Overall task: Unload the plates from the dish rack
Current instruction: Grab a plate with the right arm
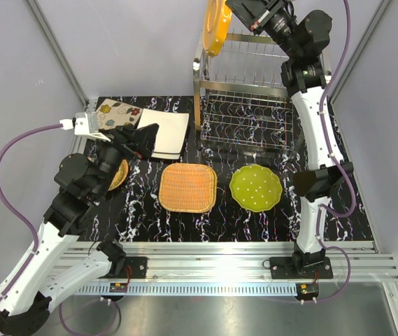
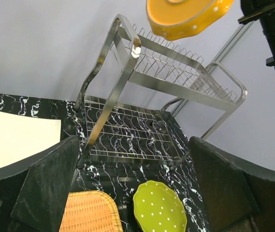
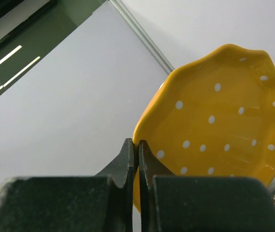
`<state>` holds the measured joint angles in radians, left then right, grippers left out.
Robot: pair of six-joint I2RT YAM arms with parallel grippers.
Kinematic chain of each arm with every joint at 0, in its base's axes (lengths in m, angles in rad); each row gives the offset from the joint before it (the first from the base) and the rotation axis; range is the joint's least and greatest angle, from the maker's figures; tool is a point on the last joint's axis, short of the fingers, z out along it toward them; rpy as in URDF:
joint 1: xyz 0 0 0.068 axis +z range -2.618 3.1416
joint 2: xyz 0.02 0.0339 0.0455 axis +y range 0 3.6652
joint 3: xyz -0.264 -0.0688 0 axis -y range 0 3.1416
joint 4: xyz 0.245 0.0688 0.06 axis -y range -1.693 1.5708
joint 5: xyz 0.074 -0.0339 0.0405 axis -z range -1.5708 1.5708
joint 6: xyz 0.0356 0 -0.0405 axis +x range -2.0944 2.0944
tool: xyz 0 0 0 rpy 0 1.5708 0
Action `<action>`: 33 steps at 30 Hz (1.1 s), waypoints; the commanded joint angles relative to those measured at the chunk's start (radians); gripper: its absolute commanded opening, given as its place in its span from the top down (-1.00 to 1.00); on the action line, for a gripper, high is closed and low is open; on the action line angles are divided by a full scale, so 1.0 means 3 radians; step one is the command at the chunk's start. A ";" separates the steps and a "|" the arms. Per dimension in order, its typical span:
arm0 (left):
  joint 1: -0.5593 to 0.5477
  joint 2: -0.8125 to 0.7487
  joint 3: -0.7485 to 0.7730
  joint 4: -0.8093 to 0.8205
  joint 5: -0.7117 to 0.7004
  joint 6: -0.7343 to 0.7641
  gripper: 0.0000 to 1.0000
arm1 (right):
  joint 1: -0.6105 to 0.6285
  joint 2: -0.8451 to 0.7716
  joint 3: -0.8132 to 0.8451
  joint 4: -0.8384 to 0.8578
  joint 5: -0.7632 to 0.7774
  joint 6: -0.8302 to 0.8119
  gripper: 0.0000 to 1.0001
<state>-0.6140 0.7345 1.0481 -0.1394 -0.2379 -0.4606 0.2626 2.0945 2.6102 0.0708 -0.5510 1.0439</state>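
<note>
My right gripper (image 3: pixel 137 145) is shut on the rim of a round orange dotted plate (image 3: pixel 214 130). It holds the plate on edge in the air above the top left corner of the dish rack (image 1: pixel 247 98), where the plate (image 1: pixel 216 26) hangs clear of the prongs. No plates show in the steel wire rack (image 2: pixel 151 96). My left gripper (image 2: pixel 133 159) stands open and empty high over the table's left side (image 1: pixel 141 142), facing the rack. A rounded-square wicker plate (image 1: pixel 188 187) and a green dotted plate (image 1: pixel 255 188) lie flat in front of the rack.
A square white plate (image 1: pixel 167 133) and a beige floral plate (image 1: pixel 118 112) lie at the back left. A round wicker plate (image 1: pixel 119 175) is partly hidden under my left arm. Grey walls enclose the black marbled table (image 1: pixel 143 217).
</note>
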 commanded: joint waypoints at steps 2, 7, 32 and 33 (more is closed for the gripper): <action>0.0012 -0.0040 0.0126 0.0183 0.0057 -0.0085 -0.98 | -0.0016 -0.0436 0.0007 0.0746 -0.0045 0.0207 1.00; 0.0017 -0.0071 0.0213 0.0153 -0.0055 -0.0350 -0.98 | -0.0017 -0.0590 -0.0131 0.0828 -0.0203 0.0355 1.00; 0.0241 0.0619 0.1323 -0.1371 0.0546 -0.2984 -0.98 | 0.0387 -0.1975 -0.2671 0.0594 -0.1487 -0.0360 1.00; 0.0272 0.0670 0.1318 -0.1386 0.0679 -0.3040 -0.98 | 0.0448 -0.2077 -0.2768 0.0527 -0.1487 -0.0563 1.00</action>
<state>-0.5564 0.8913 1.4136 -0.5095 -0.1997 -1.2526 0.3542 1.5932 1.8156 0.1757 -0.9749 1.0252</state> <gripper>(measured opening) 0.987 0.030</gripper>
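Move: I already have the yellow plate's rim in my right fingers, clear of the dish rack, and my empty left hand, where it is going, lies roughly 23 cm back, 18 cm left and 17 cm lower. The rack's top shelf is some 22 cm below my right hand, 9 cm right and 3 cm farther out. The orange plate lies on the table 24 cm back, 11 cm left. From my left hand the yellow plate is about 21 cm ahead, 14 cm right and 13 cm up. Keeping the rim pinched, I draw my right hand back some 16 cm, rising slightly and then sinking ever faster, away from the rack towards my left hand, while it swings about 25 degrees counter-clockwise so the fingers point mostly left. My left hand, still wide open, rises about 8 cm easing back, then comes forward and down a little, rolling its left side down and tipping its fingers down. ##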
